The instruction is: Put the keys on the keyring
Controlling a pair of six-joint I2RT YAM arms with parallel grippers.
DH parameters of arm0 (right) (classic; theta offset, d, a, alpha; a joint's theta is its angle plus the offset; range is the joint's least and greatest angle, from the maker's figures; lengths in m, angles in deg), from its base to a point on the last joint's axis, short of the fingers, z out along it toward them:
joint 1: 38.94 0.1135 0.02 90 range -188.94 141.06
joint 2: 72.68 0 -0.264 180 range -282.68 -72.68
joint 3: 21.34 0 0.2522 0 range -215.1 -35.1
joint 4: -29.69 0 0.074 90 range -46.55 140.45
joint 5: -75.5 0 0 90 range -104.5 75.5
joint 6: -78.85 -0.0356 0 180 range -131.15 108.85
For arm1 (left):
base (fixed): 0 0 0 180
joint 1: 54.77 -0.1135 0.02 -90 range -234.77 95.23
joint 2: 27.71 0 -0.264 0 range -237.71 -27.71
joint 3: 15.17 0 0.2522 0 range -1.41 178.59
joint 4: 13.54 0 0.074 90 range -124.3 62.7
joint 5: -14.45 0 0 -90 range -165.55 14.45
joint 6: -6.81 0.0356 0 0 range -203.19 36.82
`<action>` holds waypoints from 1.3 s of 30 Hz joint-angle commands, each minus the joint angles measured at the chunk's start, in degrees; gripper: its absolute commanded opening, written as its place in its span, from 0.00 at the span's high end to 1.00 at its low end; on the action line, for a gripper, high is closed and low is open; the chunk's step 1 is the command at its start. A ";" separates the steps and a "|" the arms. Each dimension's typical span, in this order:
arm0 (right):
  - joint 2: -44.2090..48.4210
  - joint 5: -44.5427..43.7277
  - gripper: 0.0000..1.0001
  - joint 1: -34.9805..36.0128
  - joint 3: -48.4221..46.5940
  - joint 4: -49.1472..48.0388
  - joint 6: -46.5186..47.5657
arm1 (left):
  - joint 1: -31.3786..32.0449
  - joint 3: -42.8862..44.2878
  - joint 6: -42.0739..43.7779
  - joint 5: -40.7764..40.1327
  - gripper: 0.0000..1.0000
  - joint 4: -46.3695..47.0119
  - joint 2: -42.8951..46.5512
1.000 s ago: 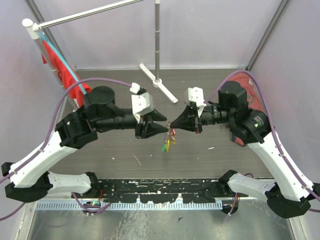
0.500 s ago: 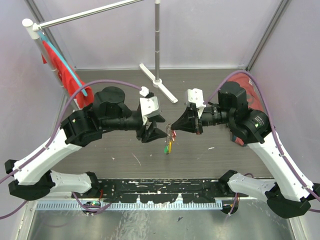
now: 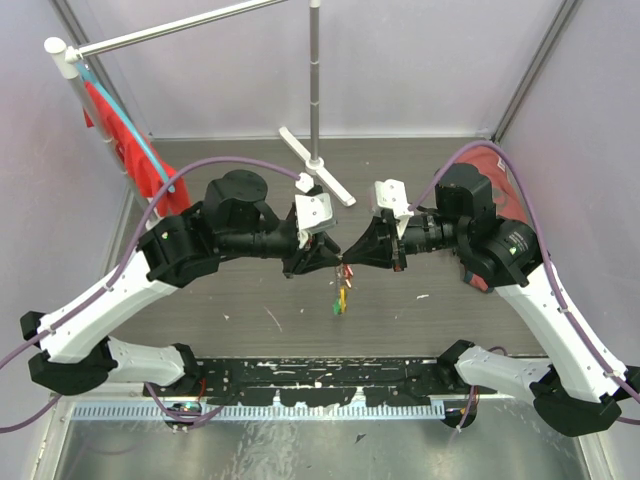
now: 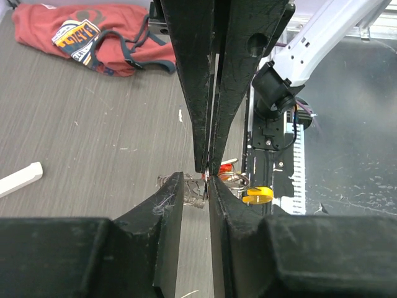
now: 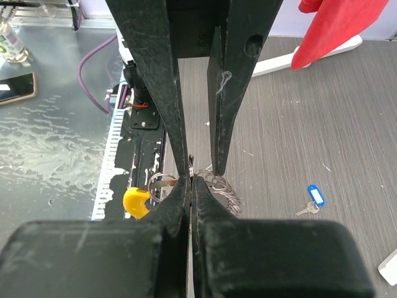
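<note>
The keyring (image 3: 342, 288) hangs in the air over mid-table, its yellow tag (image 3: 340, 297) and green tag dangling below. My right gripper (image 3: 347, 262) is shut on a thin silver ring of it (image 5: 191, 164); more loops (image 5: 222, 189) and the yellow tag (image 5: 135, 202) hang beside the tips. My left gripper (image 3: 336, 262) meets it tip to tip. Its jaws stand a little apart around that ring (image 4: 205, 185), one finger (image 4: 216, 189) against it. A red key head (image 4: 228, 162) shows beside the ring. The blue key (image 5: 314, 197) lies on the table.
A red shirt (image 4: 93, 34) lies on the table behind the right arm. A red cloth (image 3: 125, 140) hangs from the rail at far left. A white-footed pole (image 3: 317, 160) stands at the back. A black rail (image 3: 330, 375) runs along the near edge. The end of the pole's white foot (image 4: 18, 177) lies nearby.
The left arm has dipped a little, its tips still at the right gripper's. Its jaws widened, then narrowed around the ring. The right gripper has kept the keyring still.
</note>
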 commanded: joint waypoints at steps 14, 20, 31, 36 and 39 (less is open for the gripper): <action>0.58 1.14 0.99 0.05 -2.95 -3.00 0.05 | 0.09 2.81 0.09 -0.22 1.00 -0.52 -0.32; 3.35 -0.25 0.66 0.06 -1.20 -9.36 -3.44 | 0.11 -2.90 -2.55 -2.31 1.00 7.59 3.96; 4.55 1.85 0.61 0.02 0.15 -15.96 -7.82 | 0.16 -16.51 -7.71 0.39 1.00 25.19 13.94; 3.94 5.16 0.59 0.03 2.16 -20.55 -11.59 | 0.14 -19.98 -10.41 0.10 1.00 31.90 16.04; 4.04 5.62 0.58 0.05 3.41 -23.28 -13.55 | 0.13 -21.56 -11.66 -0.48 1.00 34.65 16.29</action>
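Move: The keyring's wire end, which my right fingertips already pinch, sits between my left hand's half-open fingertips, about 1 cm back of its hand point and at its height; from my right hand it lies right at the pads. The red key hangs roughly 2 cm back and 2 cm below the left hand. The yellow tag hangs some 4 cm back and 5 cm down, the green tag about 5 cm back and 8 cm down. I shut my left fingers on the keyring's wire end while my right hand keeps still and holds on. Then I open the right fingers, let go and lift that hand about 5 cm up off the ring. My left hand keeps its pinch and draws away to the left and back, then up some 3 cm, its fingertips tilting up about 20 degrees. ##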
